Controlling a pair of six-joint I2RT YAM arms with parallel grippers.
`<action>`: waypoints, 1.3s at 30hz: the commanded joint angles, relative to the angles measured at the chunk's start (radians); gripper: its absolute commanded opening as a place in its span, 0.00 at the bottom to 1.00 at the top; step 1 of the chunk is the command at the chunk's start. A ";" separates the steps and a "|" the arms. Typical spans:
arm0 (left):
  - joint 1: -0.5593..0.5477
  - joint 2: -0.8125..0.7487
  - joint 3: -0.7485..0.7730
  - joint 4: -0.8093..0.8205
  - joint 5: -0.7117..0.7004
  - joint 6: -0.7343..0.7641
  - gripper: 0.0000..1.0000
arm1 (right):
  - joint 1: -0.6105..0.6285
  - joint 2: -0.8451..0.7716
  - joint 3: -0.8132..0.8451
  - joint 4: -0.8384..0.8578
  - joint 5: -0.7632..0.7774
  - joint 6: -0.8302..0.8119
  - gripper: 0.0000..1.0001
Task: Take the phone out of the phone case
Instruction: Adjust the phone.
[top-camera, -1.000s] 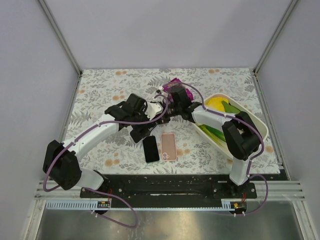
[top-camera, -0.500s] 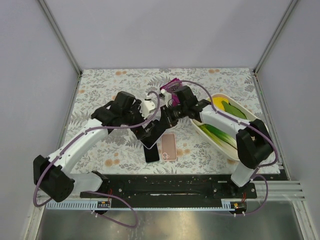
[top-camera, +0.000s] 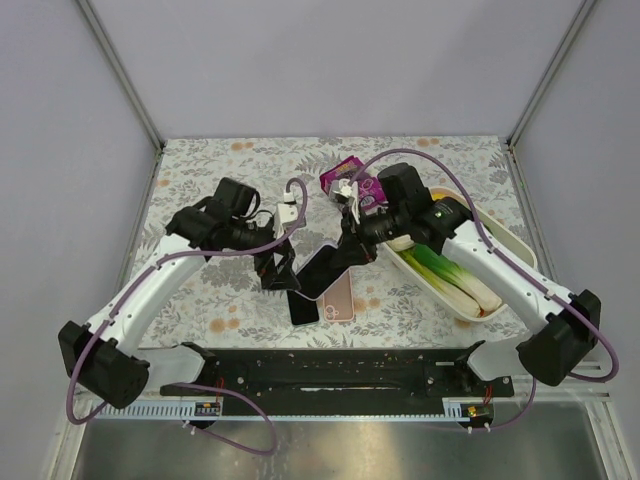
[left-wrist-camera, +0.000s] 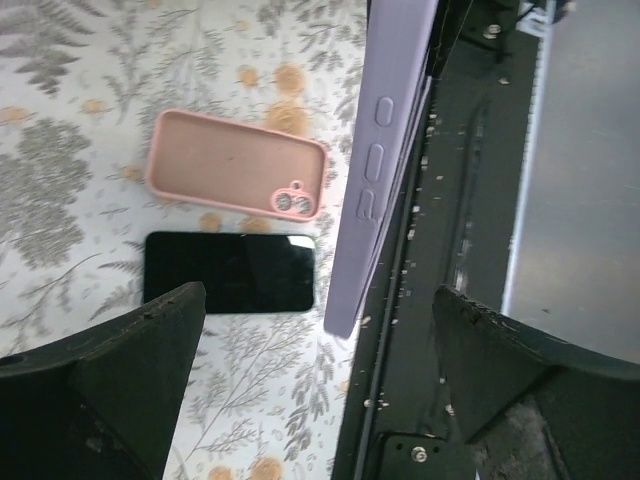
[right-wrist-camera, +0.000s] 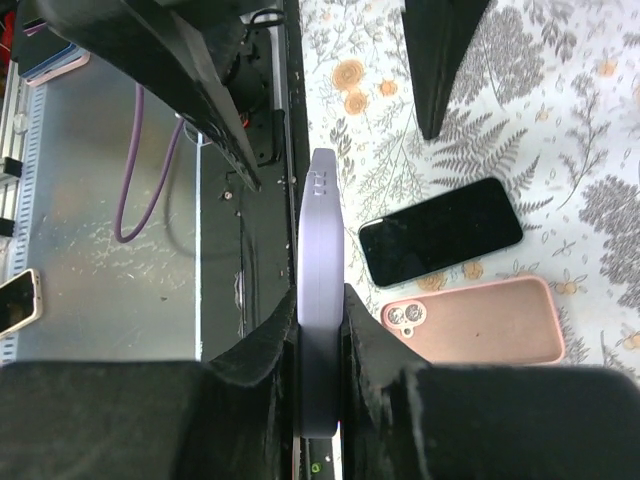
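My right gripper is shut on the edge of a lavender phone case, holding it edge-on above the table. In the top view the held case shows a dark face, apparently the phone inside it. My left gripper is open, its fingers wide apart, with the lavender case ahead of it and untouched. On the floral mat below lie a bare black phone and a pink case, open side up.
A white tray of green leeks stands on the right. A purple packet lies behind the grippers. The black mounting rail runs along the near edge, just below the held case.
The left gripper opened wide, let go of the case and drew back left. The right gripper closed on the lavender case and swung it out toward the near edge.
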 joint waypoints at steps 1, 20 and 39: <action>-0.012 0.040 0.060 -0.030 0.167 0.027 0.99 | 0.022 -0.034 0.096 -0.002 -0.023 -0.065 0.00; -0.022 -0.030 -0.078 0.173 0.172 -0.051 0.64 | 0.025 0.003 0.145 0.172 0.007 0.097 0.00; -0.012 -0.057 -0.105 0.176 0.209 -0.043 0.00 | 0.022 -0.008 0.139 0.201 0.020 0.106 0.00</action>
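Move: The phone in its lilac case, already gripped by the right hand, has its middle about 10 cm to the left hand's right, 1 cm ahead and 2 cm lower. On the table some 18 cm below the left hand, the black phone lies 5 cm ahead and 5 cm right, the pink case 9 cm ahead and 14 cm right. From the right hand, the cased phone's middle is roughly 4 cm back, 6 cm left and 2 cm down. Left hand eases back and right, pinching the cased phone's left end; right, still gripping, lifts it about 4 cm. ##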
